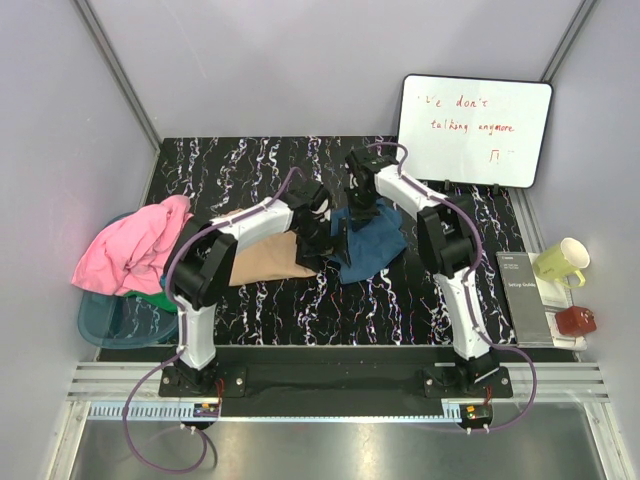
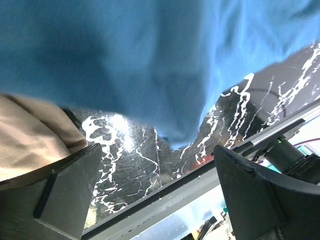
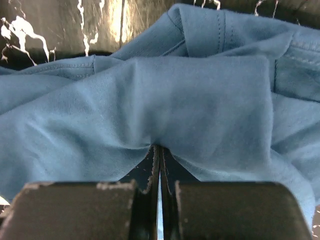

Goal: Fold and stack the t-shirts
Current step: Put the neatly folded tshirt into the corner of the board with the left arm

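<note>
A dark teal-blue t-shirt [image 1: 372,245] lies bunched on the black marbled table, with one part lifted off it. My right gripper [image 1: 361,207] is shut on a fold of this blue cloth [image 3: 200,110], pinched at the tips [image 3: 159,148]. A tan-beige t-shirt [image 1: 265,258] lies just to its left, under my left arm. My left gripper [image 1: 333,236] stands wide open between the two shirts, nothing between its fingers [image 2: 65,185]. In the left wrist view the blue shirt [image 2: 125,60] hangs above the open jaws and the tan cloth [image 2: 30,135] shows at the left.
A pink t-shirt [image 1: 135,245] and a green one [image 1: 152,298] hang over a teal basket [image 1: 110,322] at the table's left edge. A whiteboard [image 1: 475,115] leans at the back right. A yellow-green mug [image 1: 562,262], a booklet [image 1: 525,295] and a red object [image 1: 577,320] sit at the right.
</note>
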Robot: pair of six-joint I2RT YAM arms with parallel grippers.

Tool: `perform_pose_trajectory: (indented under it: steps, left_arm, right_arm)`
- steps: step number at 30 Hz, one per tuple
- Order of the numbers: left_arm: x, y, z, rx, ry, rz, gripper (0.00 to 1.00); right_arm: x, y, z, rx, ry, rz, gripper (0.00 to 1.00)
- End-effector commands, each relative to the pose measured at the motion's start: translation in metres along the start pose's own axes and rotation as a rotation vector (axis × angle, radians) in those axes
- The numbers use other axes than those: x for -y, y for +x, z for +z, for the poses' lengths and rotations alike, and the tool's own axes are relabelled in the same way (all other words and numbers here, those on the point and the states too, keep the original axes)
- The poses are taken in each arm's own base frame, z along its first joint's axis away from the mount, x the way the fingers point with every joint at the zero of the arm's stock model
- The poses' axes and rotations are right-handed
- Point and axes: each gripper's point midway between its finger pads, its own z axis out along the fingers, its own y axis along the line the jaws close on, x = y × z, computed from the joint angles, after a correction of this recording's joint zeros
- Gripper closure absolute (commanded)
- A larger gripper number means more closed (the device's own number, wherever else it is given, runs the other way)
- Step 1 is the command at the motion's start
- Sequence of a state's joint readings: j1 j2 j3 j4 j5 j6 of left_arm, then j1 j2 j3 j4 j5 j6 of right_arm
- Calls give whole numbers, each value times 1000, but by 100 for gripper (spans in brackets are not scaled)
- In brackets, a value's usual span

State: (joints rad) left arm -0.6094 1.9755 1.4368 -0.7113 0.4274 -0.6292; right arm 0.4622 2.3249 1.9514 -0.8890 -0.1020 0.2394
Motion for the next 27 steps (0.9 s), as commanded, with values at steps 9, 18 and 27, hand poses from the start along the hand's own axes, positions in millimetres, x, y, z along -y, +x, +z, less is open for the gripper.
perform_pose_trajectory:
  steps: [9, 18, 27]
  left_arm:
    - [36, -27, -37, 138, 113, 53, 1]
    - [50, -50, -10, 130, 184, -10, 1]
    - [74, -91, 24, 177, 323, -140, 1]
  right_arm:
    - [64, -34, -6, 68, 243, 18, 100]
    - [114, -8, -22, 13, 252, 130, 100]
    - [105, -1, -30, 14, 200, 124, 100]
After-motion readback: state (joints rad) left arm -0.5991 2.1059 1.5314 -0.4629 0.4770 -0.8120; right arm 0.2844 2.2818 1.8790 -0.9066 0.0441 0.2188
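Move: The blue t-shirt lies under the right hand's shut fingertips, its middle some 6 cm back and 2 cm to the right of them, barely lower. The beige shirt's middle is about 25 cm left and 7 cm back from that hand; the whiteboard's is roughly 31 cm right and 24 cm ahead. From the open left hand, the blue shirt's middle lies about 10 cm right, 2 cm ahead and 4 cm below. The blue t-shirt is dragged across the table by the right hand's closed fingertips, which keep pressing on its far part: first some 3 cm forward, then about 11 cm right, turning roughly 10 degrees clockwise. The left hand, wide open, rises a little, then swings forward and right about 7 cm behind the shirt, sinking back to its starting height. ##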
